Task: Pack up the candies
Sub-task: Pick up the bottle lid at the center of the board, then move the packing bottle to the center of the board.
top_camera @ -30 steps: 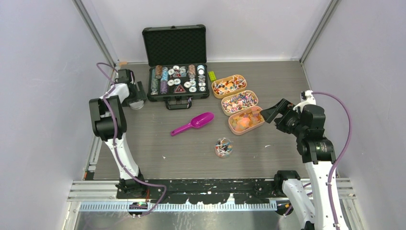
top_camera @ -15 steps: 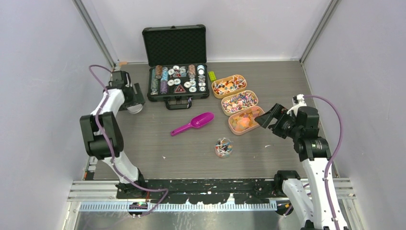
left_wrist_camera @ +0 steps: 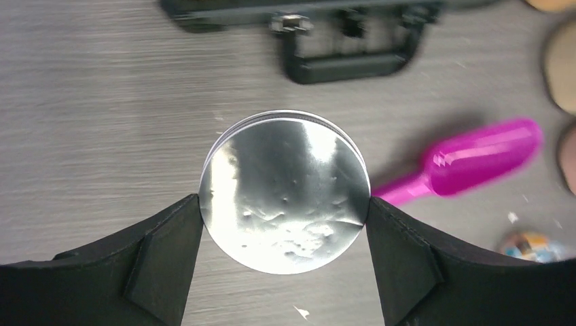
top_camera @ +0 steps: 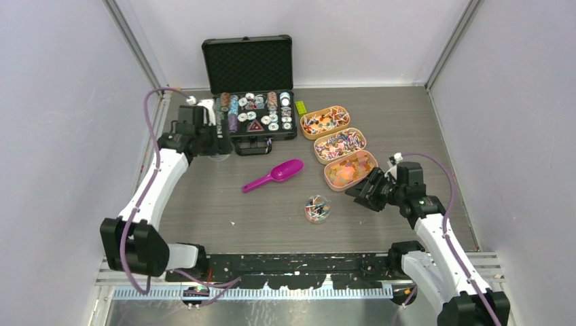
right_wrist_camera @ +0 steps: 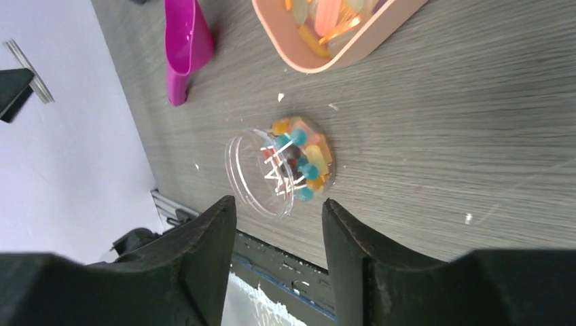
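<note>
The candies lie in three tan trays (top_camera: 325, 121), (top_camera: 339, 144), (top_camera: 348, 170), and more fill a small clear jar (top_camera: 317, 208) on the table. My left gripper (top_camera: 216, 144) hangs in front of the black case, shut on a round silver lid (left_wrist_camera: 285, 192) whose edge touches both fingers. My right gripper (top_camera: 358, 193) is open, low over the table just right of the jar. In the right wrist view the jar (right_wrist_camera: 289, 170), standing upright with its mouth facing up, sits just ahead of the parted fingertips, untouched.
A magenta scoop (top_camera: 275, 175) lies mid-table between the arms. The open black case (top_camera: 251, 115) with rows of poker chips stands at the back. A small yellow-green block (top_camera: 300, 107) sits to its right. White crumbs dot the table.
The left arm has swung the lid from the far left edge rightward, to the front of the case. The right arm has dropped and moved left toward the jar, its jaws narrowing.
</note>
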### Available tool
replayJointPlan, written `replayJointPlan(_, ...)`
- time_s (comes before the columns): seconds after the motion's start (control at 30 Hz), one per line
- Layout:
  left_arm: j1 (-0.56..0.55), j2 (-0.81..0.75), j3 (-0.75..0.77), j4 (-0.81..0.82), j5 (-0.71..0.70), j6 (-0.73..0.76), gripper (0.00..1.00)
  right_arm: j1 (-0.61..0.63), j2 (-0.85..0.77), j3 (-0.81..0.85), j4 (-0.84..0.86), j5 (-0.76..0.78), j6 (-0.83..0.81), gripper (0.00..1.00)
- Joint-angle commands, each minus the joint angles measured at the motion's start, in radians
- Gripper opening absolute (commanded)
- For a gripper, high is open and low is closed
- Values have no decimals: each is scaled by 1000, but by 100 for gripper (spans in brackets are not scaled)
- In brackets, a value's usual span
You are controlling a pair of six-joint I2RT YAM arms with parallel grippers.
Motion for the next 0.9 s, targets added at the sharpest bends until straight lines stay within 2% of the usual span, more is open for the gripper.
replayJointPlan(0.0, -121, -104, -16, -84, 63, 34, 57, 124, 26, -27, 181, 61, 111, 51)
replayJointPlan(0.17, -236, -211, -34, -126, 140, 36, 55, 272, 135, -28, 265, 192, 166, 45)
replayJointPlan(0.43, -434, -321, -111, -132, 189, -27, 52, 384, 269, -43, 422, 293, 252, 34)
replayJointPlan(0.73, -642, -266, -145, -83, 166, -71, 50, 496, 370, -1, 443, 311, 267, 33)
replayJointPlan(0.87, -779, -190, -122, -50, 83, -86, 49, 499, 349, -7, 453, 308, 274, 34)
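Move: My left hand already holds the bottle lid. The candy jar it has to reach is about 17 cm back, 30 cm to the right and 13 cm lower; the scoop lies roughly 14 cm to its right and 2 cm back, on the board. From my right hand the jar is some 11 cm left, 2 cm back and 7 cm lower, with the orange tray about 15 cm ahead and 1 cm right, 8 cm down. Keeping the lid gripped, my left hand sweeps back and to the right towards the jar, roughly 25 cm, rising about 4 cm and sinking again, and turns some 40 degrees clockwise. Meanwhile my right hand slides left about 9 cm and down 5 to the jar, narrowing its fingers to a third open, and brings the tips against the right side of its rim. ##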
